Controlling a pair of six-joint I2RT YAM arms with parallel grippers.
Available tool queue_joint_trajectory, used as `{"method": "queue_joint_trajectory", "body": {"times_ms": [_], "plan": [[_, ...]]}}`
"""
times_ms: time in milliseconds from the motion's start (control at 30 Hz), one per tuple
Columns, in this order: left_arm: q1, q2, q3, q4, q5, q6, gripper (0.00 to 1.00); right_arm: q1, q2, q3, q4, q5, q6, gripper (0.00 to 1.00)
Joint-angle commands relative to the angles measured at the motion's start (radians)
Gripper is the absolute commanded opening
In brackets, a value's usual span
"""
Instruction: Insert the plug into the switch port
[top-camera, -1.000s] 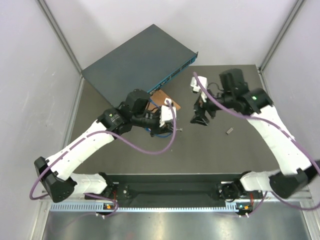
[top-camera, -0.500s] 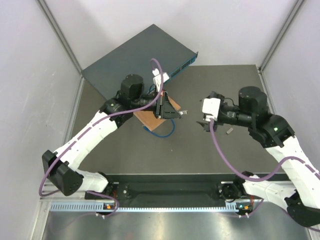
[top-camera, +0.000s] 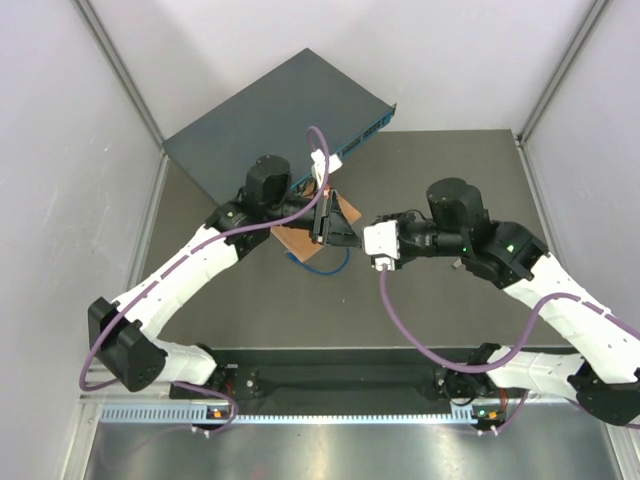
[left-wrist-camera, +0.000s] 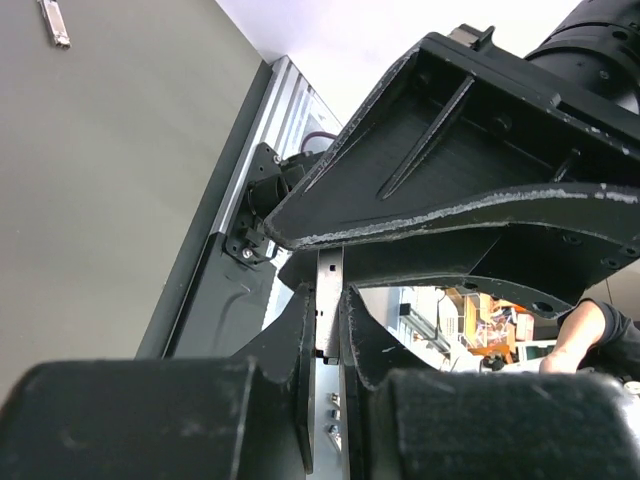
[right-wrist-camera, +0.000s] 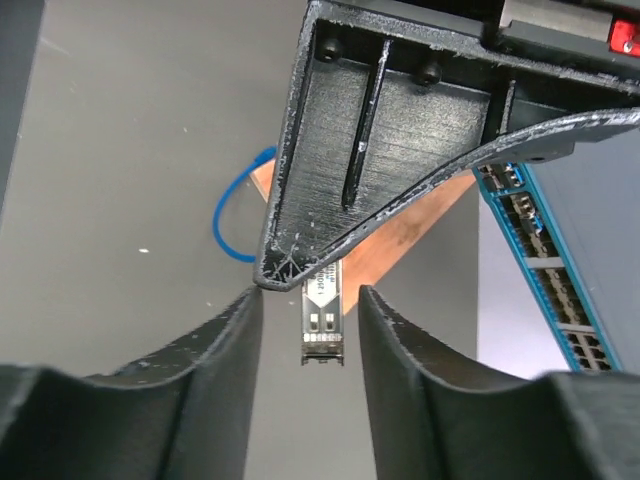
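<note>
The plug, a small silver metal module, is pinched at its rear end by my left gripper, which is shut on it and holds it in the air above the table. My right gripper faces it head-on with its jaws open. One finger stands on either side of the plug's free end, and there are gaps on both sides. In the top view the two grippers meet near the table's middle, left gripper and right gripper. The switch, a dark blue-teal box, lies at the back left, and its port face shows at the right.
A small brown wooden board lies under the left wrist, with a blue cable loop beside it. A small silver part rests on the mat under the right arm. White walls enclose the table.
My right arm has swung left to the left gripper, and its jaws have narrowed around the plug's free end. The left gripper has lifted the plug a little higher over the last second and now moves slowly.
</note>
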Motion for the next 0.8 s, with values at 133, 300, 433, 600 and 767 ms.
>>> {"method": "queue_joint_trajectory", "body": {"times_ms": [133, 300, 433, 600, 767], "plan": [[0.000, -0.023, -0.011, 0.052, 0.038, -0.002, 0.00, 0.028, -0.001, 0.029, 0.003, 0.055, -0.053, 0.36], [0.000, -0.023, -0.016, 0.052, 0.038, -0.002, 0.00, 0.026, -0.011, 0.018, -0.008, 0.089, -0.060, 0.37], [-0.001, -0.016, -0.013, 0.056, 0.038, -0.010, 0.00, 0.026, -0.012, 0.020, -0.008, 0.095, -0.060, 0.34], [0.000, -0.013, -0.020, 0.070, 0.035, -0.025, 0.00, 0.029, -0.001, 0.035, -0.005, 0.095, -0.056, 0.11], [0.017, -0.036, -0.017, 0.096, -0.005, -0.013, 0.51, 0.031, -0.007, 0.028, 0.015, 0.117, -0.032, 0.00]]}}
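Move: The left hand still grips the plug, whose middle lies about 2 cm to that hand's right, level in height. From the open right hand it is about 2 cm left, 1 cm ahead and 1 cm below. The wooden board's middle is some 12 cm left, 6 cm ahead and 25 cm below the right hand; the switch's middle is roughly 20 cm left, 25 cm ahead and 22 cm below. Right hand eases about 1 cm forward and right and pinches the plug; then the left fingers open, releasing it. ##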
